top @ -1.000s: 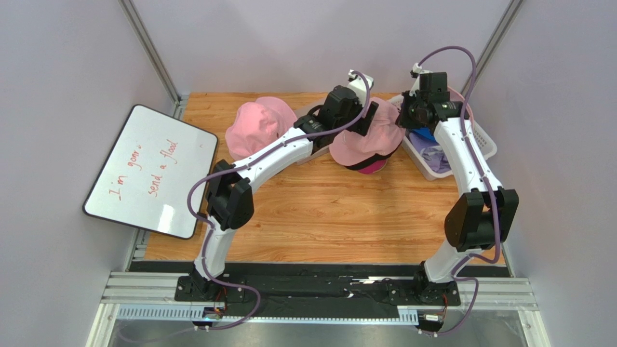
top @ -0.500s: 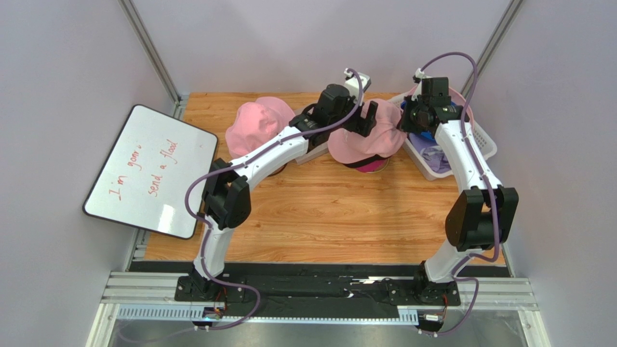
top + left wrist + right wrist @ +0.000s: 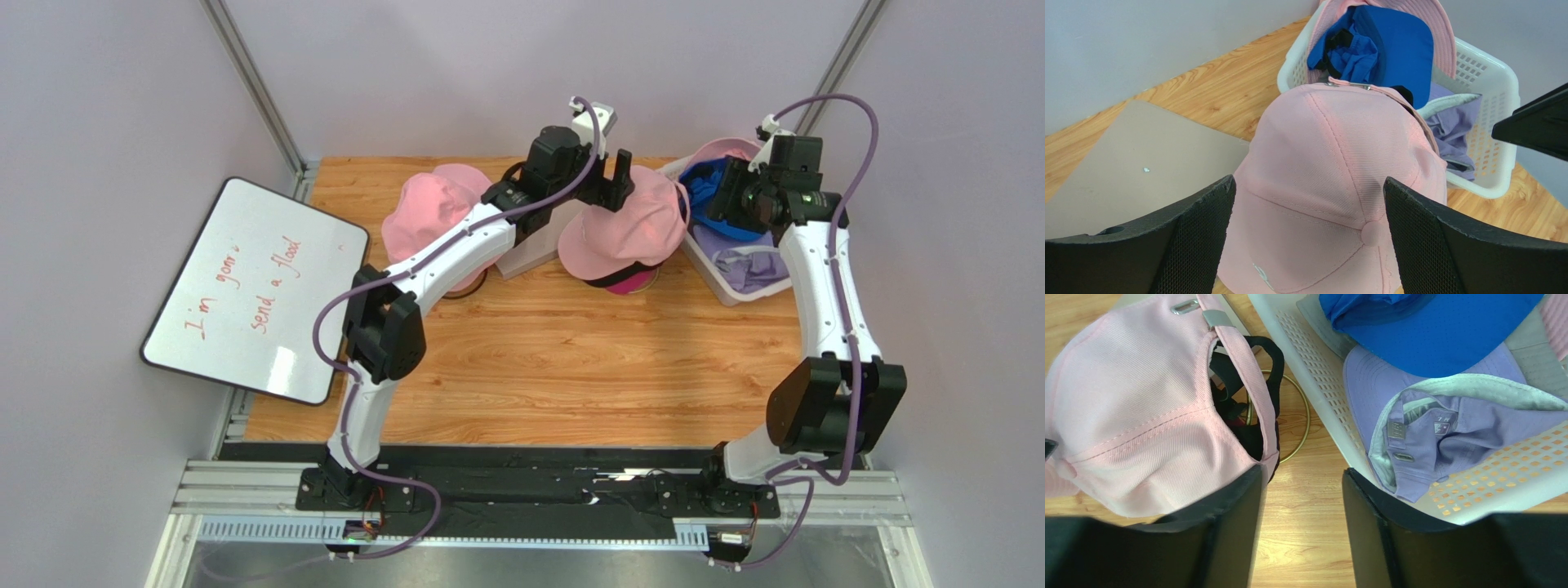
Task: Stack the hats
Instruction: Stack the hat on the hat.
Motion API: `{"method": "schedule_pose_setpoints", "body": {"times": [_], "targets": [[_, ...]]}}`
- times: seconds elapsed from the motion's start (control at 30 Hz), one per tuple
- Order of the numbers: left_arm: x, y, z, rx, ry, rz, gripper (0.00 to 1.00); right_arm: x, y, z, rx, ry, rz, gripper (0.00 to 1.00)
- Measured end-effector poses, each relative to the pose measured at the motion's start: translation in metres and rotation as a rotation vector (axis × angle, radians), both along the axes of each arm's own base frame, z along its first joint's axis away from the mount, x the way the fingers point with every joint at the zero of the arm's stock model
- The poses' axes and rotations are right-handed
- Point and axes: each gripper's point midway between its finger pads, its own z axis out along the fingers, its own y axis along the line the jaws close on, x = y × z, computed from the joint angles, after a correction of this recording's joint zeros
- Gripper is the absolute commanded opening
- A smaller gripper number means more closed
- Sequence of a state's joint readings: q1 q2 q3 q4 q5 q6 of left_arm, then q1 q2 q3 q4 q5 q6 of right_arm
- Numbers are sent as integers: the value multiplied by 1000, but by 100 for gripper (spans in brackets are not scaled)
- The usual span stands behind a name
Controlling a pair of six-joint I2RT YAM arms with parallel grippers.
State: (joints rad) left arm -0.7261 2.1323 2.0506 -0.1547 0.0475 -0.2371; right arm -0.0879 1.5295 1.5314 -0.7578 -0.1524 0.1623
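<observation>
A pale pink baseball cap (image 3: 620, 230) (image 3: 1321, 184) sits on top of a pile; a black cap (image 3: 1250, 416) and a magenta edge (image 3: 632, 284) show under it. My left gripper (image 3: 608, 184) (image 3: 1309, 239) hovers open over the pink cap's crown, one finger on each side, not touching. My right gripper (image 3: 734, 196) (image 3: 1303, 533) is open over bare wood between the pile and the basket, holding nothing. A blue cap (image 3: 1438, 331) (image 3: 1389, 49) and a lavender cap (image 3: 1425, 422) lie in the basket. A pink bucket hat (image 3: 432, 214) rests at the back left.
The white mesh basket (image 3: 736, 284) (image 3: 1499, 177) (image 3: 1315, 373) stands at the back right, close to the pile. A gold wire ring (image 3: 1298, 425) lies under the pile. A grey flat box (image 3: 1137, 159) sits left of the pile. A whiteboard (image 3: 258, 288) lies at the far left.
My right gripper opened, left the pink cap's rim and swung right toward the basket. My left gripper opened wider and drew back slightly. The pink cap stays on the pile.
</observation>
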Motion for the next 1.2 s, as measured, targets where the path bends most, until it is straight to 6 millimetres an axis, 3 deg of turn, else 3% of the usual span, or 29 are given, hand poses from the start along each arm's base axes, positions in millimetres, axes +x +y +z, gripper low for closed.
{"method": "schedule_pose_setpoints", "body": {"times": [0.13, 0.37, 0.6, 0.7, 0.83, 1.2], "targets": [[-2, -3, -1, -2, 4, -19, 93, 3, 1, 0, 17, -7, 11, 44], [2, -10, 3, -4, -8, -38, 94, 21, 15, -29, 77, 43, 70, 44], [2, -12, 2, 1, -8, -49, 93, 34, 20, -30, 101, 24, 98, 43], [2, -13, -2, 6, -2, -54, 94, 40, 20, -33, 103, 27, 100, 35], [4, -16, -8, 11, 6, -61, 93, 50, 19, -44, 106, 48, 101, 2], [4, -22, -12, 9, 6, -71, 93, 63, 15, -99, 108, 166, 67, 0]]}}
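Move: The pink hat's back strap is about 6 cm ahead of the right hand, 2 cm to its left and 10 cm below. The hat's crown is some 12 cm left of that hand and 4 cm ahead, 9 cm down; in the basket, the blue hat lies about 9 cm ahead, 7 cm right and 16 cm down. From the left hand, the strap is roughly 13 cm right, level fore and aft, 13 cm down. The half-open right hand sinks about 10 cm and goes 6 cm forward, pinching shut on the pink hat's strap. ##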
